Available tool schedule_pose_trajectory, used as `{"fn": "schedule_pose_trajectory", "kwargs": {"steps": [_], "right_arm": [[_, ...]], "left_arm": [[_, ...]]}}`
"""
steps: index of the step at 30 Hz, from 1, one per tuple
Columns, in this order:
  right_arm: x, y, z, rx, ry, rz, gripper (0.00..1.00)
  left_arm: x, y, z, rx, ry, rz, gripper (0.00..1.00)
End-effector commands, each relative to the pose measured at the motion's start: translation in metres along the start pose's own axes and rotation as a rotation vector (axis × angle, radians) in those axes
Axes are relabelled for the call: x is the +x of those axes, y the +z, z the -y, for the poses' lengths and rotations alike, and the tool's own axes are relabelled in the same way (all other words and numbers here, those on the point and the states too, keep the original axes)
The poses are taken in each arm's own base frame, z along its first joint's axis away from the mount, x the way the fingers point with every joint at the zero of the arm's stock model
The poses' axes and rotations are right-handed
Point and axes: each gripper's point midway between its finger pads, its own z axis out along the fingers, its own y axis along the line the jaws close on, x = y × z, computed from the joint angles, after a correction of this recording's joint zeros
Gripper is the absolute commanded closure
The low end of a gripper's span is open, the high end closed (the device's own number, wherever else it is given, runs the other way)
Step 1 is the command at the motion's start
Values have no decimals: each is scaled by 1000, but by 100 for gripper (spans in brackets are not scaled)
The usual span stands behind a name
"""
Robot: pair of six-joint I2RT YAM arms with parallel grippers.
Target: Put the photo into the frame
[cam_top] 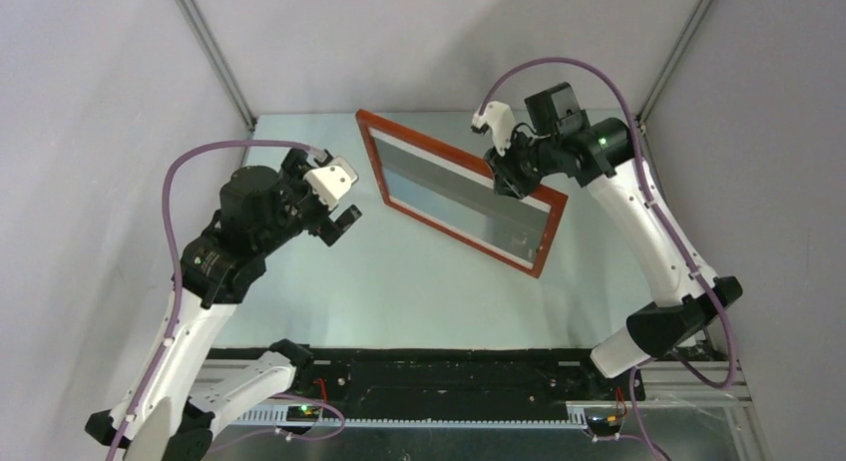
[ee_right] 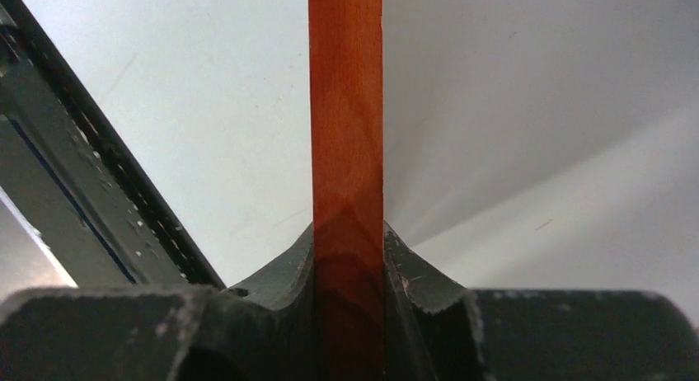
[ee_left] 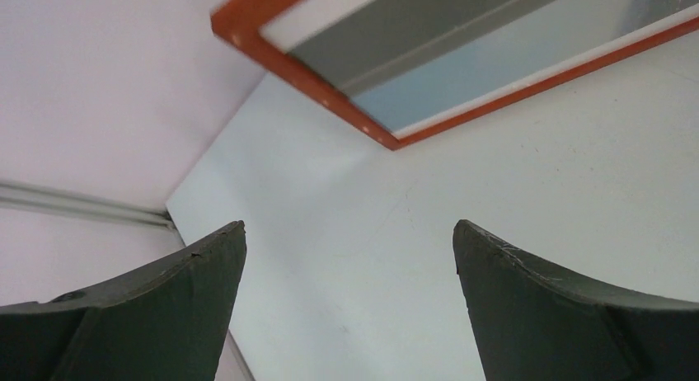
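Note:
The orange-brown wooden frame (cam_top: 429, 142) is held up slantwise over the back of the table. The photo (cam_top: 459, 197) shows inside it as a grey band and pale blue with white borders. My right gripper (cam_top: 507, 179) is shut on the frame's far long edge. In the right wrist view the wooden moulding (ee_right: 346, 109) runs straight up from between the closed fingers (ee_right: 412, 274). My left gripper (cam_top: 349, 197) hangs open a little left of the frame, touching nothing. Its wrist view shows the frame's corner (ee_left: 313, 88) and the photo (ee_left: 462, 68) ahead of the spread gripper (ee_left: 349, 232).
Grey walls close in the table on the left, the right and at the back, with aluminium posts (cam_top: 211, 52) in the back corners. A black rail (cam_top: 439, 376) with the arm bases runs along the near edge. A perforated metal strip (ee_right: 107, 175) shows in the right wrist view.

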Motion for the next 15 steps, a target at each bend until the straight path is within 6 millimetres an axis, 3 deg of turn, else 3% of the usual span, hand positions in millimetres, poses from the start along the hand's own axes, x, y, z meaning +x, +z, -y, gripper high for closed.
{"fn": "schedule_pose_trajectory", "kwargs": {"steps": [1, 7, 15], "right_arm": [[-34, -16, 19, -1, 134, 142, 100], [-32, -14, 41, -14, 292, 163, 100], [-17, -12, 75, -20, 498, 232, 100]], "left_arm": [[15, 14, 6, 16, -126, -28, 0], [30, 22, 10, 18, -183, -58, 0], [32, 32, 17, 34, -271, -47, 0]]}}
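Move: The frame, photo inside, already hangs nearly upright from the right hand's pinch on its upper long rim; its middle is about 7 cm left of that hand, 4 cm ahead and 12 cm below. Its upper left corner is some 25 cm to the left, 9 cm ahead and 5 cm higher. From the open, empty left hand the frame's middle is roughly 8 cm ahead, 20 cm to the right and 13 cm below. Keeping its pinch on the upper rim, the right hand carries the frame about 5 cm forward and to the right, at nearly the same height, while turning it clockwise, lifting its left side and tipping the fingers further down. To the left of the frame, the left hand stays wide open and touches nothing as it sinks some 5 cm with only a slight forward drift, its fingers tipping about 10 degrees down. ##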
